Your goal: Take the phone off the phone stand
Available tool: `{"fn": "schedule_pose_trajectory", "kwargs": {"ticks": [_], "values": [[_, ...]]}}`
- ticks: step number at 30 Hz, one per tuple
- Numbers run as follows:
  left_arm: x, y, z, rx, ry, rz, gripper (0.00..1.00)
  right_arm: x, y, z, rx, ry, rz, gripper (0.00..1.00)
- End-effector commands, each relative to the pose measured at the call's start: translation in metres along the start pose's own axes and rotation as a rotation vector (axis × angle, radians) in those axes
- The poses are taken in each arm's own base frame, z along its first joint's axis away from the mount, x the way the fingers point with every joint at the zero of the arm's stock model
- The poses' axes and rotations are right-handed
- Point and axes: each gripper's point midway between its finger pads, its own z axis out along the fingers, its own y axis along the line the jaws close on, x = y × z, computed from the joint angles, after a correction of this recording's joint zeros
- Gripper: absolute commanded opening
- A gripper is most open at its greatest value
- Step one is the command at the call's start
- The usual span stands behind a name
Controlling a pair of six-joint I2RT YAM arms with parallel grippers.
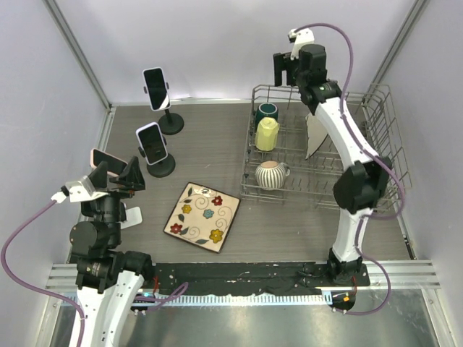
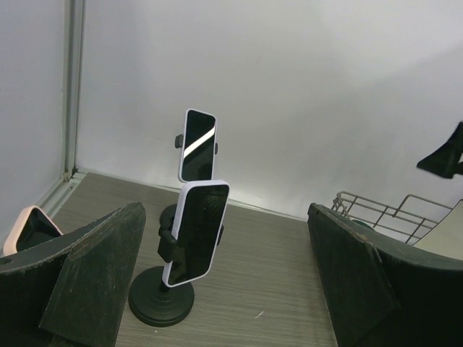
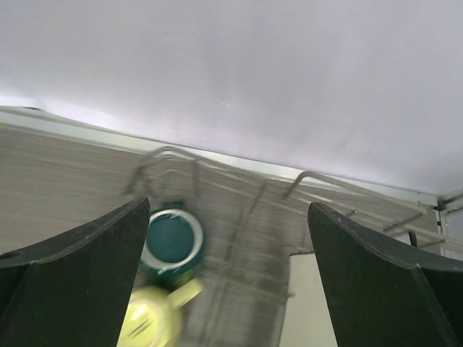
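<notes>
Two white-cased phones stand clamped in black phone stands at the back left. The nearer phone [image 1: 152, 142] [image 2: 197, 231] leans on its stand [image 1: 160, 166] [image 2: 160, 296], and the farther phone [image 1: 156, 88] [image 2: 197, 144] sits higher on the stand [image 1: 171, 123] behind it. My left gripper [image 1: 119, 176] [image 2: 231, 217] is open, a short way in front of the nearer phone and touching nothing. A pink-cased phone [image 1: 101, 157] [image 2: 25, 228] shows just left of it. My right gripper [image 1: 289, 69] [image 3: 228, 206] hangs open and empty, high over the dish rack.
A wire dish rack [image 1: 325, 144] at the right holds a teal mug [image 1: 266, 112] [image 3: 171, 241], a yellow mug [image 1: 266, 134] [image 3: 148, 322], a striped mug [image 1: 270, 174] and a white plate [image 1: 316, 134]. A floral square plate [image 1: 202, 216] lies mid-table. Walls close in the left, the back and the right.
</notes>
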Motion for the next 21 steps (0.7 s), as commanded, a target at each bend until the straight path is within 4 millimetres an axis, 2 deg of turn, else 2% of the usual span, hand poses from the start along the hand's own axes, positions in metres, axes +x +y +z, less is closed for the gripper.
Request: {"fn": "schedule_pose_trajectory", "kwargs": {"ticks": [1,2,3,4,5,6,7,8,10,11,13,14,16,17,21], "values": [[-0.017,-0.004,-0.002,0.013,-0.049,-0.013,1.00,-0.065,0.034,-0.111,-0.098,-0.064,0.086,0.96],[-0.018,-0.004,-0.003,0.014,-0.051,-0.016,1.00,-0.040,0.039,-0.120,-0.104,0.016,0.117,0.96],[-0.018,-0.005,-0.004,0.018,-0.052,-0.018,1.00,-0.034,0.040,-0.134,-0.107,0.035,0.131,0.96],[-0.019,-0.005,-0.004,0.021,-0.054,-0.021,1.00,-0.042,0.038,-0.162,-0.117,0.016,0.151,0.96],[-0.019,-0.006,-0.004,0.024,-0.055,-0.023,1.00,-0.009,0.039,-0.172,-0.109,0.102,0.183,0.96],[-0.020,-0.006,-0.005,0.023,-0.056,-0.025,1.00,0.001,0.035,-0.185,-0.095,0.120,0.199,0.96],[-0.019,-0.006,-0.006,0.025,-0.056,-0.024,1.00,-0.007,0.024,-0.216,-0.081,0.079,0.234,0.96],[-0.019,-0.006,-0.005,0.024,-0.055,-0.024,1.00,0.028,0.024,-0.224,-0.064,0.149,0.239,0.96],[-0.019,-0.005,-0.006,0.020,-0.054,-0.023,1.00,0.044,0.020,-0.251,-0.059,0.169,0.293,0.96],[-0.018,-0.005,-0.005,0.021,-0.052,-0.023,1.00,0.061,0.017,-0.274,-0.060,0.204,0.302,0.96],[-0.017,-0.005,-0.005,0.019,-0.048,-0.022,1.00,0.079,0.020,-0.298,-0.089,0.264,0.333,0.96],[-0.017,-0.005,-0.005,0.020,-0.045,-0.023,1.00,0.097,0.019,-0.319,-0.092,0.332,0.336,0.96],[-0.016,-0.005,-0.004,0.017,-0.041,-0.019,1.00,0.116,0.023,-0.338,-0.103,0.409,0.363,0.96],[-0.016,-0.005,-0.004,0.018,-0.039,-0.018,1.00,0.136,0.026,-0.351,-0.114,0.487,0.362,0.96],[-0.014,-0.004,-0.002,0.011,-0.029,-0.015,1.00,0.168,0.028,-0.383,-0.114,0.599,0.407,0.96]]}}
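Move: The nearer phone on its stand, which the task turns on, lies about 20 cm ahead of the left hand, roughly in line and some 19 cm lower. From the right hand, empty and raised over the far part of the dish rack, it is about 18 cm back, 48 cm left and 15 cm below. Also from the right hand, the yellow cup is 9 cm back, 8 left; the striped mug 25 back, 7 left; the white plate 4 back, 10 right, all well below. Touching nothing, the right hand heads back towards its base over the rack, passing to the right of the yellow cup and striped mug, some 36 cm to above the rack's near edge. It first arcs up about 9 cm, then sinks 12 cm while the fingers, staying open, tip down some 25 degrees and the hand rolls left side up. ##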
